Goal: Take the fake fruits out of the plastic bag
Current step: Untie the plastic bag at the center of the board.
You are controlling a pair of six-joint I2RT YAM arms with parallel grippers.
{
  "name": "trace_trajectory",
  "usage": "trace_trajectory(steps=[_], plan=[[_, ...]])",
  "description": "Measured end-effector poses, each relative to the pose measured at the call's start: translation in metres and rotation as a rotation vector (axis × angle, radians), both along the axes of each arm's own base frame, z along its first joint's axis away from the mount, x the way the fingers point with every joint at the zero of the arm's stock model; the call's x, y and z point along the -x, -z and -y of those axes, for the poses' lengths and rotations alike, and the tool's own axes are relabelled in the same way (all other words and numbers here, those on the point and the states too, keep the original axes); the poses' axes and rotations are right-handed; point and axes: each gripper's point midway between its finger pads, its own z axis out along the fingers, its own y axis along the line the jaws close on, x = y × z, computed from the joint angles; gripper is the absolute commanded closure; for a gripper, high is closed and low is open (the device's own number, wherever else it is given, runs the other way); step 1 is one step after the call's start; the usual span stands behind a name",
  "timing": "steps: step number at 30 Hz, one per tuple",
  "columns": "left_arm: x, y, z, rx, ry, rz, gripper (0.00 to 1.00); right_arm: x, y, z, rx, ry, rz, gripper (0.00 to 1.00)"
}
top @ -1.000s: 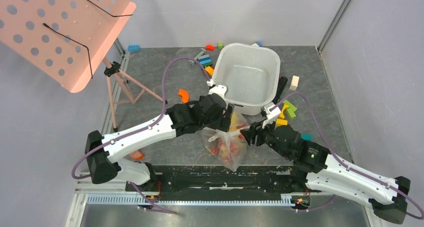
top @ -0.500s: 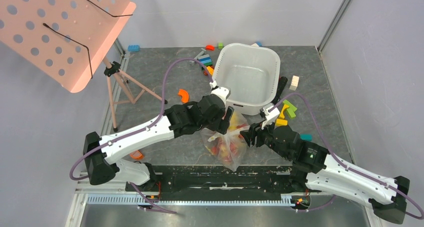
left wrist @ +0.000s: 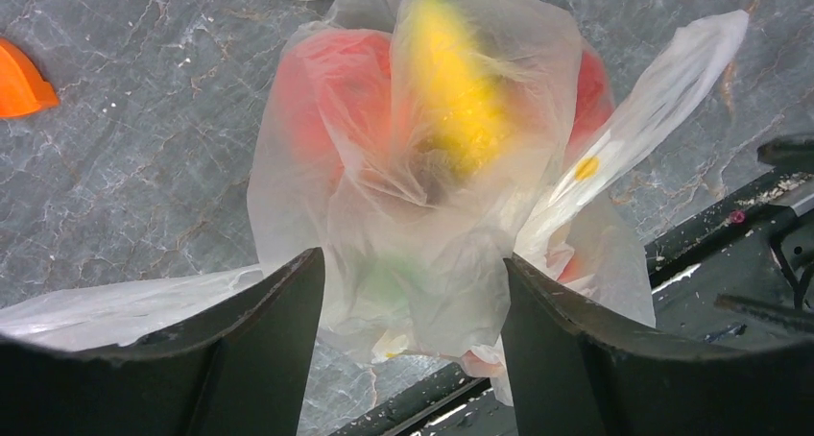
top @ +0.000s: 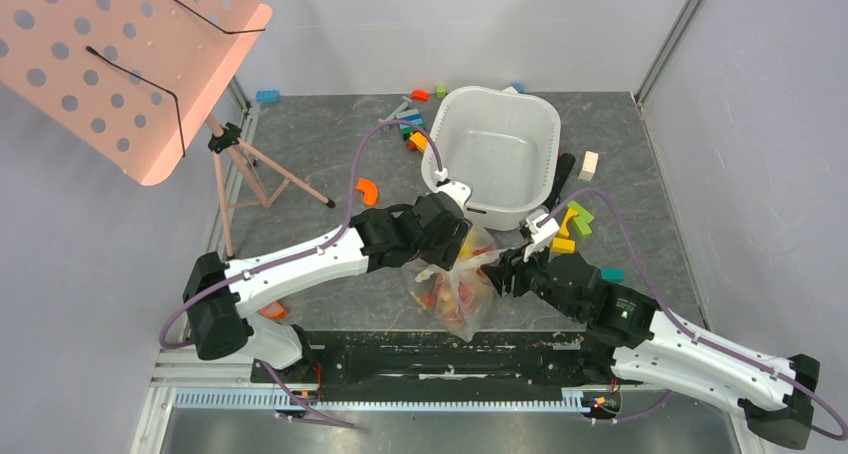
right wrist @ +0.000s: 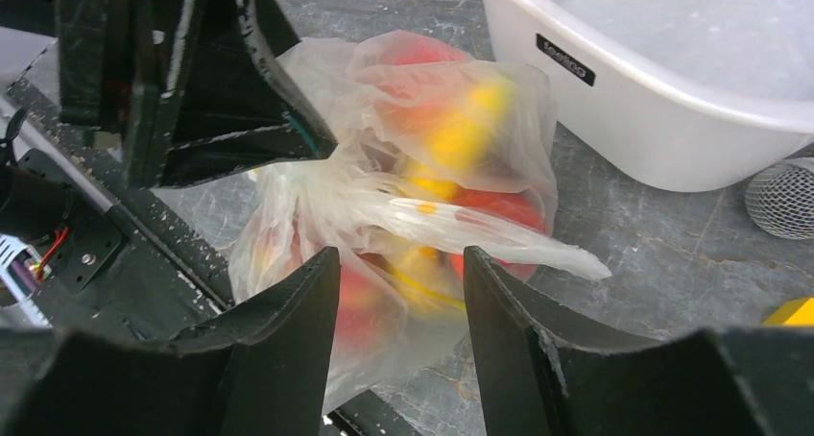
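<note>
The plastic bag point(top: 455, 289) lies crumpled on the grey floor just in front of the white basin, and the fake fruits show through its film as red point(left wrist: 326, 90) and yellow point(left wrist: 451, 81) shapes. My left gripper point(top: 462, 242) hangs over the bag's far side. In the left wrist view the left gripper point(left wrist: 413, 273) is open, with the bag point(left wrist: 422, 205) bulging between its fingers. My right gripper point(top: 505, 272) comes in from the right. In the right wrist view the right gripper point(right wrist: 398, 268) is also open and straddles the bag's point(right wrist: 384, 196) lower part. One loose bag handle point(right wrist: 538, 249) sticks out sideways.
The white basin point(top: 497, 149) stands right behind the bag. Toy blocks lie behind it point(top: 410, 124) and to its right point(top: 572, 221). An orange curved piece point(top: 367, 190) lies to the left. A pink perforated stand point(top: 130, 64) on a tripod fills the far left. A black rail point(top: 440, 349) runs along the near edge.
My left arm has turned a little over the bag and its jaws have narrowed. The right gripper has barely moved.
</note>
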Motion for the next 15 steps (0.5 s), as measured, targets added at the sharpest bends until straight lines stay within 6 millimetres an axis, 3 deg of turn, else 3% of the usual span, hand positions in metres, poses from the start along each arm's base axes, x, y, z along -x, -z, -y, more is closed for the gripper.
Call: trace_trajectory(steps=[8,15], plan=[[-0.005,-0.008,0.004,0.01,-0.001,0.019,0.49,0.012,0.01,-0.012,-0.007,-0.099,-0.016,0.49],[-0.008,-0.011,0.01,0.018,-0.002,0.027,0.8,0.022,0.017,-0.021,-0.013,-0.169,-0.037,0.49]])
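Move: The bag's knot lies just under my left hand, about 3 cm below and a centimetre back and to the right. From my right hand the same knot is some 7 cm left, 3 cm ahead and 5 cm below, and the loose handle crosses about 4 cm ahead, 1 cm left and 3 cm lower. The white bin's middle is about 18 cm ahead of my left hand, 9 cm right and 10 cm lower. I close my left fingers from wide to about a third open around the gathered film at the bag's knot, easing up, forward and right by roughly a centimetre each. Meanwhile my half-open right hand draws back and left and sinks, some 3.5 cm in all, turning about 10 degrees counter-clockwise to bring its tips more squarely towards the knot. ##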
